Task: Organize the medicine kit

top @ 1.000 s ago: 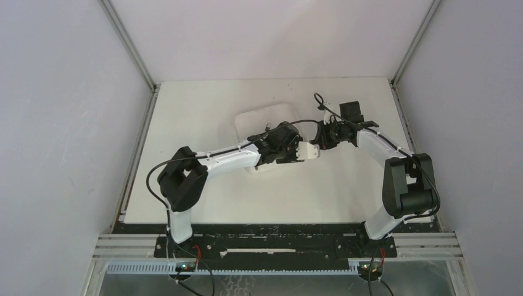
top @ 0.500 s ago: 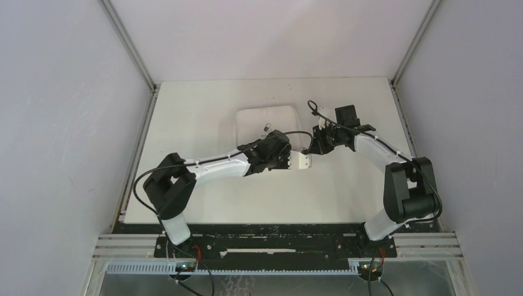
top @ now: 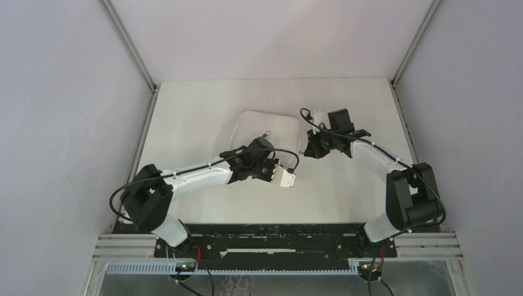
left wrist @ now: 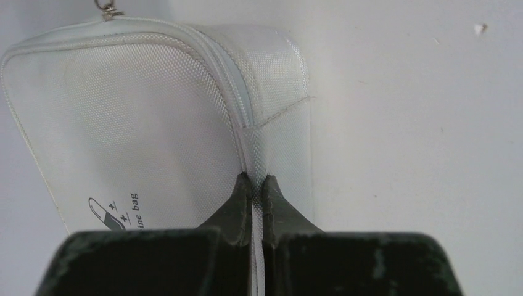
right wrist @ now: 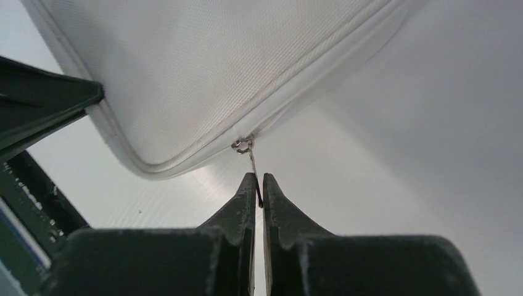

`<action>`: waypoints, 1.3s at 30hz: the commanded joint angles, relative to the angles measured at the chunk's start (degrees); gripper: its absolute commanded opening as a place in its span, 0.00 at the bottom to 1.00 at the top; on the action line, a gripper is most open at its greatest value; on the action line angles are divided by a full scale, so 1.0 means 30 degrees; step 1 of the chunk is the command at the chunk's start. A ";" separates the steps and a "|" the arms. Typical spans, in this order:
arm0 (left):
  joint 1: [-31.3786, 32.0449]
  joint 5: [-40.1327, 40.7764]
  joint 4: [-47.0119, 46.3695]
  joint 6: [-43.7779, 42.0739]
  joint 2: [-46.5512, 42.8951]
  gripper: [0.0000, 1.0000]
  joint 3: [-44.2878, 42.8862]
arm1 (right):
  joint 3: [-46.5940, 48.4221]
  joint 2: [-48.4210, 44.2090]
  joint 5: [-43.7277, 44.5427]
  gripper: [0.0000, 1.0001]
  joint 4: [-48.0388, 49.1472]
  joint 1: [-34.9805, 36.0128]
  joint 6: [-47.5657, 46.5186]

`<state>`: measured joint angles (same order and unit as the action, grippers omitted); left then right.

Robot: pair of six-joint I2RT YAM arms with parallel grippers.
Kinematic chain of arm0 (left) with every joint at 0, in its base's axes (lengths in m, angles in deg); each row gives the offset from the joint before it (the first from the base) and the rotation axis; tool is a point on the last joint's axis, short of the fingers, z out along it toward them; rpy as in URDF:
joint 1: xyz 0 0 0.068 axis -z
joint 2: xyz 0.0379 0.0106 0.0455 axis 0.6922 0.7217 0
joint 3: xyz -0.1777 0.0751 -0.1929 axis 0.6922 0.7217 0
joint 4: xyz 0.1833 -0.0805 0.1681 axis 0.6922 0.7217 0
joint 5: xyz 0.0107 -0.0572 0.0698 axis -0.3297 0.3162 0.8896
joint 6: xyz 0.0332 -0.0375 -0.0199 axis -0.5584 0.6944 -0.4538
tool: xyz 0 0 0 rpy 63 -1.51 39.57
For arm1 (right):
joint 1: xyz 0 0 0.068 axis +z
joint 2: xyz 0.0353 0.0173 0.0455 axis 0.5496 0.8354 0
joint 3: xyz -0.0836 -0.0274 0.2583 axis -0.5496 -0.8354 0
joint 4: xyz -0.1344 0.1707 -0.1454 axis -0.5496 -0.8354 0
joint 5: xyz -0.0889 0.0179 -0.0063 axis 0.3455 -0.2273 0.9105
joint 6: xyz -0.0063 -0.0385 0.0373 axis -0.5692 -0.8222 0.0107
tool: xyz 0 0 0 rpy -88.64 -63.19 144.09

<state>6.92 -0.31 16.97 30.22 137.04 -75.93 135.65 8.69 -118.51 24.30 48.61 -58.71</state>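
The medicine kit is a white rounded-square zip case lying closed and flat mid-table. In the left wrist view its textured top carries a small pill logo. My left gripper is shut on the thin fabric strip at the kit's edge, at the near side of the case. My right gripper is shut on a metal zipper pull at a corner of the kit, on its right side. Another metal loop shows over the middle of the case.
The white table is boxed in by pale walls left, right and behind. A black rail runs along the near edge by both arm bases. Part of the left arm shows dark at the left of the right wrist view.
The left gripper has shut on the kit's edge strip and the left arm has drawn back toward the near left. The right gripper moved left with the zipper pull. The kit now lies flat.
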 commanded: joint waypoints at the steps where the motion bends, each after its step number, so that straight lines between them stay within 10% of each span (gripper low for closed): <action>1: -0.0364 -0.0605 0.5143 -0.1910 -0.1322 0.00 0.1394 | 0.0393 -0.0156 0.4077 0.00 0.2292 -0.0174 -0.0053; 9: -0.1930 -0.1454 0.5482 -0.2541 -0.3463 0.06 0.2667 | 0.1070 0.0365 0.3868 0.00 0.2376 0.0164 0.0572; 23: -0.0152 -0.1798 -0.2235 0.9591 -0.3442 0.76 0.0236 | 0.0087 0.0084 0.0529 0.00 0.2650 0.0258 0.1067; 39: 0.1873 0.4388 -0.2228 1.0621 0.2286 0.74 -0.3477 | 0.0079 -0.0128 0.0276 0.00 0.2309 0.0038 0.1046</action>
<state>12.53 5.98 10.04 62.76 142.61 -82.62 135.92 9.78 -116.96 29.82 49.04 -56.11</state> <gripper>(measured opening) 0.774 0.003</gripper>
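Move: My left fingers are shut on the medicine kit's near edge. The kit's near-right corner lies about 3 cm ahead and 3 cm right of them, and the zipper pull some 7 cm ahead and 6 cm right, all at hand height; the kit's middle is roughly 10 cm ahead, 6 cm left and 3 cm lower. My right hand has the zipper pull in its fingertips, with that corner about 4 cm back and 3 cm left. With my left hand I drag the kit's pinched near edge left about 5 cm and slightly back, while my right hand keeps hold of the zipper pull, draws it forward some 2 cm and then holds. My left fingers open wide, lift away, swing right about 11 cm with a counter-clockwise turn, and sink to straddle the right-hand edge by the near-right corner. ##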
